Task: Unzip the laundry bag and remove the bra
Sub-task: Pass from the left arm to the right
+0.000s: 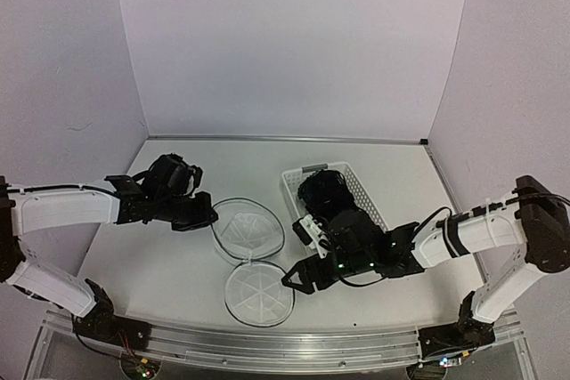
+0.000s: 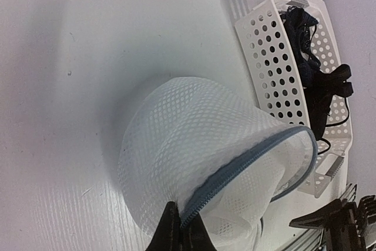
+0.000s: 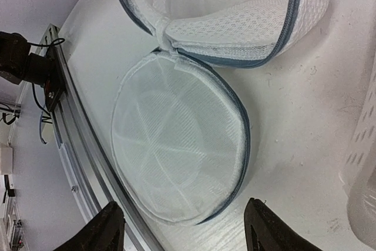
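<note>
The laundry bag (image 1: 248, 229) lies unzipped at the table's middle, a white mesh tub with a blue-grey zipper rim (image 2: 247, 160). Its round spoke-patterned lid (image 1: 258, 293) lies flat in front of it, still joined at one spot. My left gripper (image 2: 176, 214) is shut on the bag's zipper edge at the tub's left side (image 1: 207, 216). The right gripper (image 3: 183, 205) stands open just above the lid's right edge, with nothing between its fingers. The black bra (image 1: 325, 191) lies bunched in the white basket, straps showing in the left wrist view (image 2: 305, 45).
A white perforated plastic basket (image 1: 294, 186) stands right of the bag, behind my right wrist, and its wall (image 3: 364, 145) shows at the right of the right wrist view. The table's metal front rail (image 3: 76, 163) runs close beside the lid.
</note>
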`<state>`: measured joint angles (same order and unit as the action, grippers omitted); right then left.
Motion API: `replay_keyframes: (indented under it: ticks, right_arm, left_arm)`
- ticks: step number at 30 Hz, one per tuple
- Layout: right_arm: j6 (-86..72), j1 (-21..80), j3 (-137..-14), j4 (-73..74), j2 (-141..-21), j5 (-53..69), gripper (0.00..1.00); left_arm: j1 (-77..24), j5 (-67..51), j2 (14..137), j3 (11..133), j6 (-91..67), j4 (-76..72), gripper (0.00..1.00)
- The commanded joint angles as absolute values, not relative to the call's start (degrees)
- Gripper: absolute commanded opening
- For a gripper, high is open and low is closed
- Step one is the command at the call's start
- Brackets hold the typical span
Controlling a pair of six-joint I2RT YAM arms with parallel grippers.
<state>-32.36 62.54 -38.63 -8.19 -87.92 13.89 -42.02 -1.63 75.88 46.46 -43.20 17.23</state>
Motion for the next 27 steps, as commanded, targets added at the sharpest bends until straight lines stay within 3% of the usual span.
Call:
replay_keyframes:
  ticks: [1, 12, 27]
  right_arm:
    - [-34.4, 63.7, -44.3, -12.2, -91.2, 7.8, 0.72]
    - [-34.0, 64.9, -52.4, -12.2, -102.3, 4.7, 0.72]
    - [-36.2, 65.1, -53.6, -14.1, -108.4, 8.0, 0.71]
  left_arm:
    - [-42.1, 2.0, 69.7, 43.5, -47.9, 14.1, 0.00]
    - [-42.1, 4.1, 64.2, 38.5, -50.7, 14.0, 0.00]
    - [-42.1, 4.5, 63.8, 38.2, -50.3, 14.2, 0.00]
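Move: The lid of the laundry bag lies almost flat, its middle some 6 cm left of the right hand, level with it fore and aft and about 7 cm below. The mesh bag stands open about 13 cm ahead and 9 cm left of that hand; the basket with the bra is roughly 20 cm ahead and 10 cm right. From the left hand, still pinching the bag's rim, the lid is some 15 cm back, 10 cm right and 12 cm below. Bring the open right gripper about 5 cm left and 3 cm forward to the lid's zippered right edge near the bag, then sink about 5 cm beside it, fingers staying open. Meanwhile keep the left fingers shut on the bag's rim and draw it some 4 cm left and slightly back, turning a little counter-clockwise, then hold. ##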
